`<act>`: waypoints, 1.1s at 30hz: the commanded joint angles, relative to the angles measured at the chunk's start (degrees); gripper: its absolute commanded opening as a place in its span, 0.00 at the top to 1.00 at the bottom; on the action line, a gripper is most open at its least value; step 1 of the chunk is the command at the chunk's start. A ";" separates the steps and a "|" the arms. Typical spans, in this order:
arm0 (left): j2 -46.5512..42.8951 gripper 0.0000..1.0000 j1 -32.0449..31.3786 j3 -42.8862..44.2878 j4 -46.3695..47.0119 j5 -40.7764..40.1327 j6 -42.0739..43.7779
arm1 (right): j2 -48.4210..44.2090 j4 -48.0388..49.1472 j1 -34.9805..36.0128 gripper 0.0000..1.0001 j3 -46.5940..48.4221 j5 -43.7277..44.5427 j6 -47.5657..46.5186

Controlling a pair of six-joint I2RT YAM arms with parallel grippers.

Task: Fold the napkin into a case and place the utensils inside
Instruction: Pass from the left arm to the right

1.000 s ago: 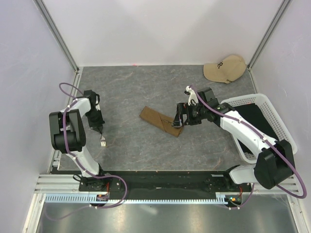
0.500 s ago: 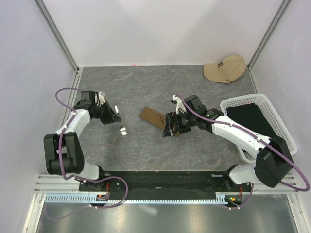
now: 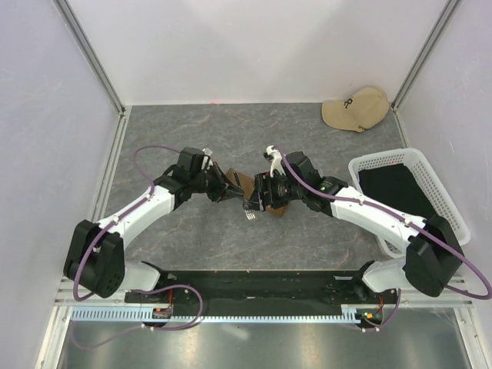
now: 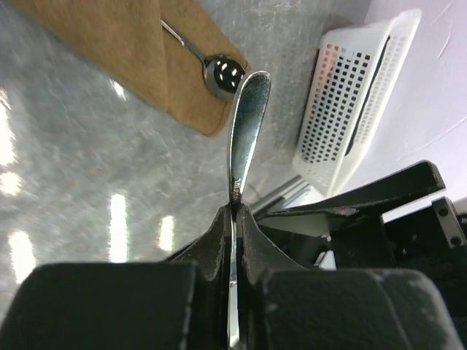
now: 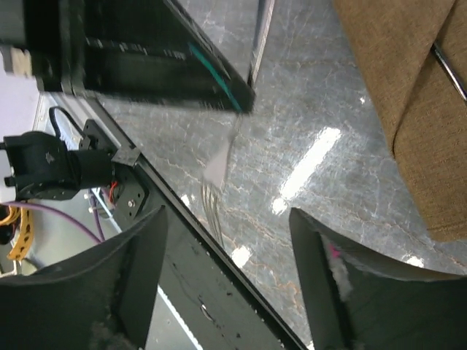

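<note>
The olive-brown napkin lies folded into a narrow case at the table's middle, both grippers partly covering it. A spoon sticks out of its open end. My left gripper is shut on the handle of the silver fork, held just off that open end, tines pointing toward the near edge. My right gripper is open around the fork, closing to take it, beside the case. The fork's tines show below, between its fingers.
A white mesh basket with black fabric in it stands at the right, beside my right arm. A beige cap lies in the far right corner. The basket also shows in the left wrist view.
My left arm has swung from the far left to the middle, carrying the fork to the napkin's open end. My right gripper has shifted left to take the fork.
</note>
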 commanded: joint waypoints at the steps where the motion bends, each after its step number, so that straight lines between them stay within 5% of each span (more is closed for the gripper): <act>1: -0.66 0.98 -3.17 -0.06 4.19 -3.69 -13.01 | -1.07 2.85 0.91 0.28 -0.83 4.00 -0.37; 7: -0.39 0.98 -4.49 -0.15 6.40 -3.25 -14.78 | 0.60 4.96 2.58 0.53 -1.89 4.62 0.07; 11: -0.48 0.98 -4.58 -1.11 8.93 -0.97 -14.52 | 0.96 4.44 3.11 1.00 -1.01 5.33 -2.03; 12: -0.31 0.95 -4.23 -1.12 9.47 0.08 -12.52 | 0.87 3.13 3.29 1.00 -0.49 6.55 -2.91; 14: -0.48 0.46 -3.87 0.81 7.30 0.45 -8.74 | 0.17 -0.45 4.16 1.00 0.13 9.35 -7.21; 18: -2.59 0.27 -3.35 4.50 -4.90 -2.97 -1.16 | -0.98 -7.41 6.10 1.00 2.58 25.22 -15.82; 20: -2.42 0.10 -3.26 6.35 -7.56 -3.77 -1.59 | -1.50 -9.96 8.20 1.00 3.73 31.66 -20.40; 26: 5.49 0.06 -3.26 12.59 -14.08 -1.14 -4.93 | -1.86 -12.70 13.48 1.00 5.32 42.85 -27.87; 33: 8.05 0.06 -3.78 14.62 -4.33 0.27 -5.64 | -3.88 -12.18 14.19 1.00 5.84 39.08 -27.27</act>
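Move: The fork is in the left fingers, handle end forward and tines back towards the base; its middle lies about 2 cm ahead, 3 cm left and 1 cm below the right hand, whose fingers stand open for it. Those open fingers lie some 4 cm back and 5 cm right of the left hand. The folded napkin is roughly 8 cm ahead and 1 cm right of the right hand, 16 cm below; the spoon on it is 5 cm ahead, 6 cm right. The fork changes hands in mid-air: the left hand eases a couple of centimetres right while the right fingers close on the fork nearer its tines, then the left fingers open wide and let go. The right hand then carries the fork about 5 cm to the right, dipping and partly rising again, its fingers tipping steeper down as the wrist turns some 45 degrees. ##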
